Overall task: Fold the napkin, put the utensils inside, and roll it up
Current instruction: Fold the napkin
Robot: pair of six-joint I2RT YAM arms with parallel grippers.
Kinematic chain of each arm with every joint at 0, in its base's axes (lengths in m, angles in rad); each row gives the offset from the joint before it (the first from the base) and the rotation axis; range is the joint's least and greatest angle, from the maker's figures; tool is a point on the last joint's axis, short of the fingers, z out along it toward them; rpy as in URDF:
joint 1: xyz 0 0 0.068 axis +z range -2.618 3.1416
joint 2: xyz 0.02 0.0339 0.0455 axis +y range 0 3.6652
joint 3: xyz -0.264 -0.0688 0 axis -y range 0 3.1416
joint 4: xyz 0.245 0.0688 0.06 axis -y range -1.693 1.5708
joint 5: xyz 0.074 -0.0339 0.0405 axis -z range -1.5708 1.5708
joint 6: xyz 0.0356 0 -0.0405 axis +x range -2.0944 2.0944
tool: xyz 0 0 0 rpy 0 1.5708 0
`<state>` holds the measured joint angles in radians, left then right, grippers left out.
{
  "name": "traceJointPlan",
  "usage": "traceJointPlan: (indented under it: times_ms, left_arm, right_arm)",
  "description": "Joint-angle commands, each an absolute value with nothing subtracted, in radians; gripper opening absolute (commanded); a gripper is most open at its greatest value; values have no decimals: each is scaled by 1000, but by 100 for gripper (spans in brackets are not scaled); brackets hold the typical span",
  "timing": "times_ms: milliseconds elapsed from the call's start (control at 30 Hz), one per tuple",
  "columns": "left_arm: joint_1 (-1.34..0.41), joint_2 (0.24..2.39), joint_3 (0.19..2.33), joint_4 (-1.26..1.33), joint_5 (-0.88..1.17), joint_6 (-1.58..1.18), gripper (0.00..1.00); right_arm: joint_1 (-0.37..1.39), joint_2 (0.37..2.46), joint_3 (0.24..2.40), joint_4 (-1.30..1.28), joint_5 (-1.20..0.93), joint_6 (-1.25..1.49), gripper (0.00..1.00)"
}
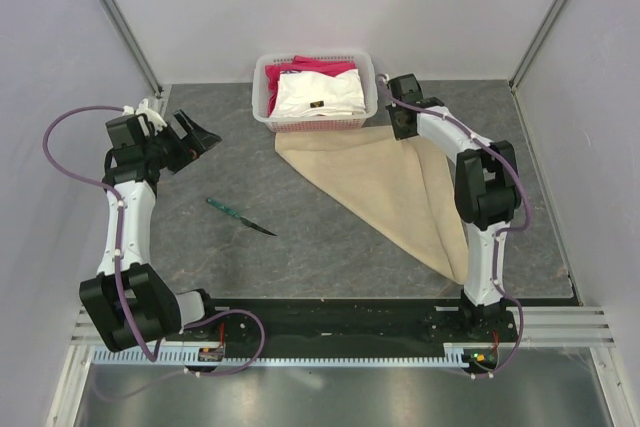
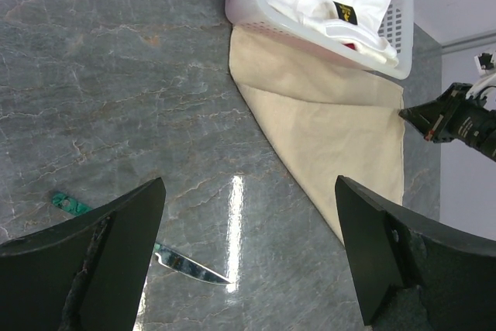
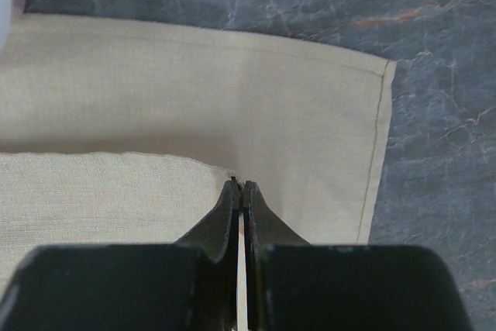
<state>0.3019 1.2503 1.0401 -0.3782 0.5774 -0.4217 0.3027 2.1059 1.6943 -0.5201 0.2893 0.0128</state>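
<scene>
The tan napkin lies folded over on itself into a rough triangle, its far edge against the white basket. My right gripper is shut on the corner of the napkin's upper layer, held just above the lower layer near the basket's right end. The knife, with a teal handle and a silver blade, lies on the bare table left of the napkin. Up at the far left, my left gripper hangs open and empty above the table. In its wrist view the knife shows partly behind the left finger.
The basket at the back centre holds a white folded cloth and a pink-red one. Walls enclose the grey marbled table on three sides. A black rail with both arm bases runs along the near edge.
</scene>
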Motion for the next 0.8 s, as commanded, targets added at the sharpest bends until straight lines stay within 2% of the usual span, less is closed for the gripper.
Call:
traceJointPlan:
  times_ms: [0, 767]
  left_arm:
    - [307, 1256, 1037, -334, 586, -437, 97]
    - [308, 1261, 1040, -337, 580, -428, 97]
  right_arm:
    - [270, 2143, 1784, -522, 275, -29, 0]
    - [169, 2289, 1986, -543, 291, -40, 0]
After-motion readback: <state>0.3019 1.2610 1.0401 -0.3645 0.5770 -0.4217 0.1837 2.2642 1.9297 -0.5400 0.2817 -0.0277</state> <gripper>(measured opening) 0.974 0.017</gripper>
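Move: The right hand, already holding the folded-over napkin corner a few centimetres above the table, is taking it to the napkin's far right corner, about 8 cm ahead, 10 cm to the right and 4 cm below. The basket's middle is roughly 15 cm ahead and 24 cm to the left, at about the hand's height. From the idle left hand, that far right corner lies some 20 cm ahead, 55 cm to the right and 18 cm below. Diagonally forward and to its right, about 5 cm each way, the right hand draws the pinched napkin corner away from the basket towards the napkin's far right corner. It stays nearly level and slows after the start; the fingers keep shut on the cloth while the wrist turns only some 5 degrees clockwise. ##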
